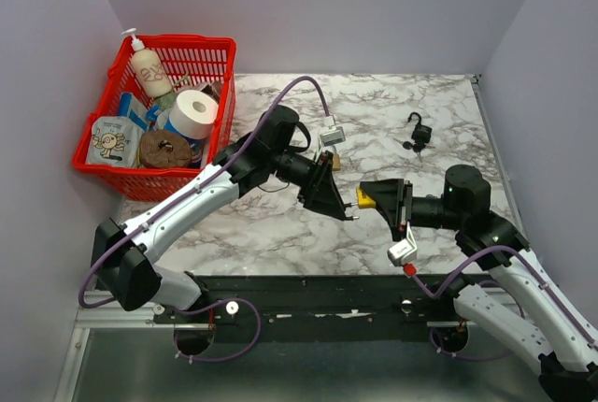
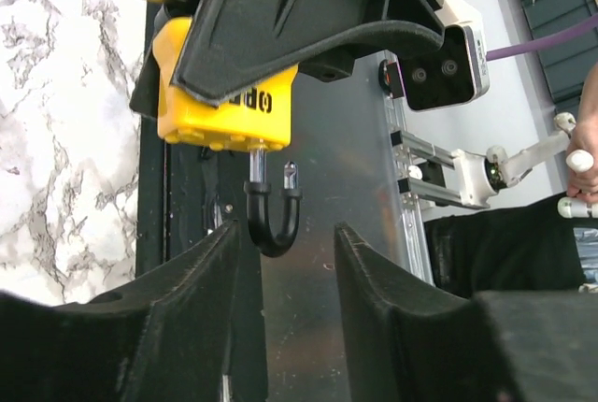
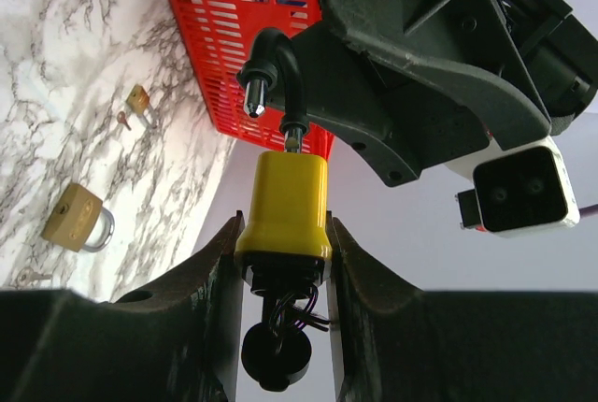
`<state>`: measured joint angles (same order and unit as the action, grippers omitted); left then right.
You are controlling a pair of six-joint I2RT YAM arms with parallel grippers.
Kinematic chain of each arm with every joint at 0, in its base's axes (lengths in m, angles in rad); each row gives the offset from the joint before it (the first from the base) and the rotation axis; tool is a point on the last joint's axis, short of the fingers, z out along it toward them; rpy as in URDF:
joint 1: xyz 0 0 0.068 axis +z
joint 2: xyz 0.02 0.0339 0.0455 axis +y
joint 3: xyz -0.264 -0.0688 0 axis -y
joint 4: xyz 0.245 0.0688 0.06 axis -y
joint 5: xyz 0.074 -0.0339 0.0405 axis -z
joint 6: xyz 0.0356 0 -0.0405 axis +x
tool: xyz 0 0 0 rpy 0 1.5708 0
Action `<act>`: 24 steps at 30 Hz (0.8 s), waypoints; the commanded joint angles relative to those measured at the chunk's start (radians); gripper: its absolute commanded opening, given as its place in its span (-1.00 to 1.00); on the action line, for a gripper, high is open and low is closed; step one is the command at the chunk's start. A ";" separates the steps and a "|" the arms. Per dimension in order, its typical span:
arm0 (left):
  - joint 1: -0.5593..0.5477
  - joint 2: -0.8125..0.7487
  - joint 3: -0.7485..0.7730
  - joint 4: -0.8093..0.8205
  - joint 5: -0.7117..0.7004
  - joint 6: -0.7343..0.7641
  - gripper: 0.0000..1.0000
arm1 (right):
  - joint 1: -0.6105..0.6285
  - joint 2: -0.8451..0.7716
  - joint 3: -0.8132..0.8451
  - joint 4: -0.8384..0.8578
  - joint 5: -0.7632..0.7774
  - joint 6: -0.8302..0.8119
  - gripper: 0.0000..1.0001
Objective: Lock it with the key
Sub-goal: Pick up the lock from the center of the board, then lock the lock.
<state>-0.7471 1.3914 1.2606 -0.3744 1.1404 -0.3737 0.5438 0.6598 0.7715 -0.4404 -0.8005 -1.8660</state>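
Note:
My right gripper (image 3: 285,229) is shut on the body of a yellow padlock (image 3: 283,204), held above the table. A black-headed key (image 3: 277,357) sticks out of the lock's base, between the right fingers. The black shackle (image 3: 276,70) stands open, with one end free. In the left wrist view the same padlock (image 2: 224,107) faces me and its shackle (image 2: 274,224) hangs just at my left gripper's (image 2: 285,234) fingertips, close to the left finger (image 2: 210,276). The left jaws stand apart and touch nothing. From the top view, the left gripper (image 1: 346,212) and right gripper (image 1: 366,198) meet tip to tip high above the table.
A red basket (image 1: 217,56) of household items stands at the back left. A black padlock with keys (image 1: 420,131) lies at the back right. A brass padlock (image 3: 77,220), a smaller brass lock (image 3: 138,98) and a small key (image 3: 121,122) lie on the marble top.

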 commanded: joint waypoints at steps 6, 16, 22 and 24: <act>-0.015 0.011 -0.018 0.080 -0.018 -0.039 -0.25 | 0.018 -0.005 0.018 0.072 -0.054 0.039 -0.99; -0.026 0.012 -0.038 0.065 -0.010 -0.028 -0.14 | 0.022 -0.006 0.035 0.095 -0.049 0.114 -0.99; -0.026 -0.005 -0.021 0.057 -0.063 0.034 -0.43 | 0.024 0.015 0.096 0.027 -0.066 0.221 -0.99; -0.026 -0.029 -0.018 0.075 -0.103 0.055 -0.55 | 0.024 0.021 0.120 -0.015 -0.092 0.255 -0.99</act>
<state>-0.7681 1.3972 1.2339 -0.3168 1.1198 -0.3782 0.5575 0.6800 0.8101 -0.4240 -0.8040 -1.7081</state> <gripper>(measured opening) 0.297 0.413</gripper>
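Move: The yellow lock, already pinched by the right hand, has its open black shackle reaching in between the left fingertips. Its body's middle is about 4 cm to the right of the left hand point, 2 cm ahead and 1 cm higher, and some 2 cm to the left of the right hand point, level with it front to back. On the table, some 28 cm below the left hand, a brown padlock lies about 22 cm ahead and 2 cm right; a small brass lock is roughly 14 cm to the left of that padlock, level with it front to back. The left fingers draw in around the yellow lock's shackle, closing from about half open to under a third with a brief slackening midway, and seem to meet its bend at the end. That hand creeps only about half a centimetre right and down. The right hand keeps its grip on the body, rolls it some 5 to 10 degrees about the fingers' line, and rises about 1 cm. ##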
